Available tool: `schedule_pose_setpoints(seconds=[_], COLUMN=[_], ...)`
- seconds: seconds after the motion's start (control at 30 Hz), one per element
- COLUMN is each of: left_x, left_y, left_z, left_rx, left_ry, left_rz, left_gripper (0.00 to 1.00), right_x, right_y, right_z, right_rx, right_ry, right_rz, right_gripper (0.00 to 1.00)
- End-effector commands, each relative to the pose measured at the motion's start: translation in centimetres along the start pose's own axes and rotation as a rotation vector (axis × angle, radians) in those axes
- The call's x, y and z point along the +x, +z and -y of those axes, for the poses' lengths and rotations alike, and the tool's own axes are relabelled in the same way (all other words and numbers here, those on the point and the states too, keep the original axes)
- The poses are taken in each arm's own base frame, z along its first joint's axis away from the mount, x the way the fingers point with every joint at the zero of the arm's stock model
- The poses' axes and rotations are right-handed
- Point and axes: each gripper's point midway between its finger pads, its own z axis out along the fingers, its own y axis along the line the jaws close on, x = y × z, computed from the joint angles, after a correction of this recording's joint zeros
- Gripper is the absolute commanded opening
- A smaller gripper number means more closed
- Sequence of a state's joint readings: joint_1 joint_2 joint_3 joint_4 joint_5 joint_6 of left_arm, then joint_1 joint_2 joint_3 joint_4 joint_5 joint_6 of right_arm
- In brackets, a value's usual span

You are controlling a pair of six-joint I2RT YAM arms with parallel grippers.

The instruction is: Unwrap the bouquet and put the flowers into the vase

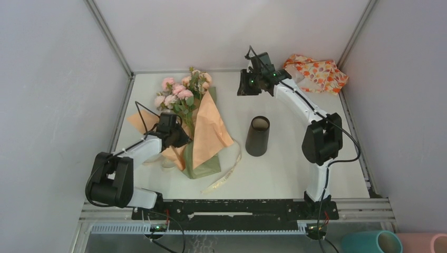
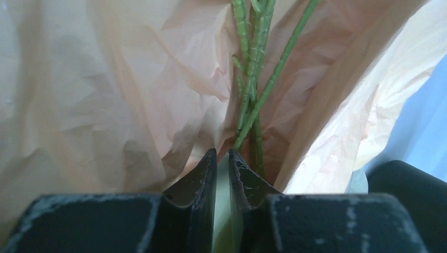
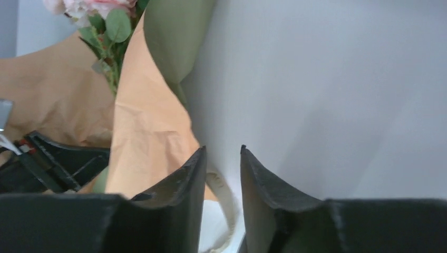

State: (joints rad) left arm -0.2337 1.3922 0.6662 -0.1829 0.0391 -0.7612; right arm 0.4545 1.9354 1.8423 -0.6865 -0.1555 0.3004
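The bouquet (image 1: 182, 97) lies at the table's left with its pink roses toward the back wall, its orange paper (image 1: 211, 132) and sage-green paper spread open. My left gripper (image 1: 182, 139) sits low on the stem end. In the left wrist view my left gripper (image 2: 222, 152) is nearly shut in front of a pale green sheet of the wrap, with the green stems (image 2: 253, 68) just beyond. The black vase (image 1: 258, 136) stands upright at centre. My right gripper (image 1: 243, 84) hangs high near the back wall; in the right wrist view it (image 3: 221, 149) is open and holds nothing. The cream ribbon (image 1: 227, 173) lies loose on the table.
An orange-and-white patterned cloth (image 1: 316, 73) is bunched in the back right corner. A teal cylinder (image 1: 369, 242) and a pink one (image 1: 428, 243) lie beyond the front rail at lower right. White walls close in the left, back and right.
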Motion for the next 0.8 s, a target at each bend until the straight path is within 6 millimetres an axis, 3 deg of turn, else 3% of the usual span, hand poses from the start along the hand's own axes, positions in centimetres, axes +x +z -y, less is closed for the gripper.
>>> schedule_pose_setpoints(seconds=[0.0, 0.23, 0.33, 0.6, 0.7, 0.77], left_x=[-0.8, -4.1, -4.6, -0.8, 0.2, 0.5], left_y=[-0.7, -6.7, -7.9, -4.2, -2.3, -1.0], left_z=[2.8, 5.6, 6.8, 9.7, 8.7, 7.1], left_rx=[0.103, 0.211, 0.261, 0.334, 0.275, 0.194], left_ry=[-0.005, 0.025, 0.048, 0.13, 0.139, 0.146], left_rz=[0.016, 0.186, 0.209, 0.078, 0.048, 0.039], left_gripper=[0.18, 0.22, 0.25, 0.23, 0.22, 0.21], right_x=[1.5, 0.7, 0.6, 2.0, 2.7, 3.2], right_y=[2.0, 3.8, 4.4, 6.6, 7.5, 8.1], right_z=[-2.9, -4.1, -4.9, -7.4, -8.1, -8.4], right_rx=[-0.141, -0.198, -0.224, -0.281, -0.288, -0.289], right_ry=[-0.036, -0.03, -0.037, -0.042, -0.044, -0.043], right_rz=[-0.069, -0.075, -0.086, -0.143, -0.159, -0.174], right_gripper=[0.45, 0.53, 0.57, 0.65, 0.66, 0.66])
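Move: The right hand, empty and high over the table, is going for the loose right flap of the orange paper, whose middle is about 10 cm back, 12 cm left and 15 cm below. The flowers lie roughly 5 cm ahead, 24 cm left and 14 cm below; the vase stands some 15 cm back, 4 cm right, its middle 9 cm below. From the left hand, low by the stems, that flap is about 8 cm right and 3 cm ahead at similar height; the green wrap's lower end is some 9 cm back, 4 cm right and 3 cm below. No sure contact at the end: the left fingertips leave the stem side of the open wrapping, rise about 10 cm, then swing some 6 cm right and come partway down over the orange flap, barely parted. Meanwhile the right hand sweeps about 9 cm left and 5 cm down towards the flap's outer side, turning some 15 degrees counter-clockwise as its fingers open wide. ##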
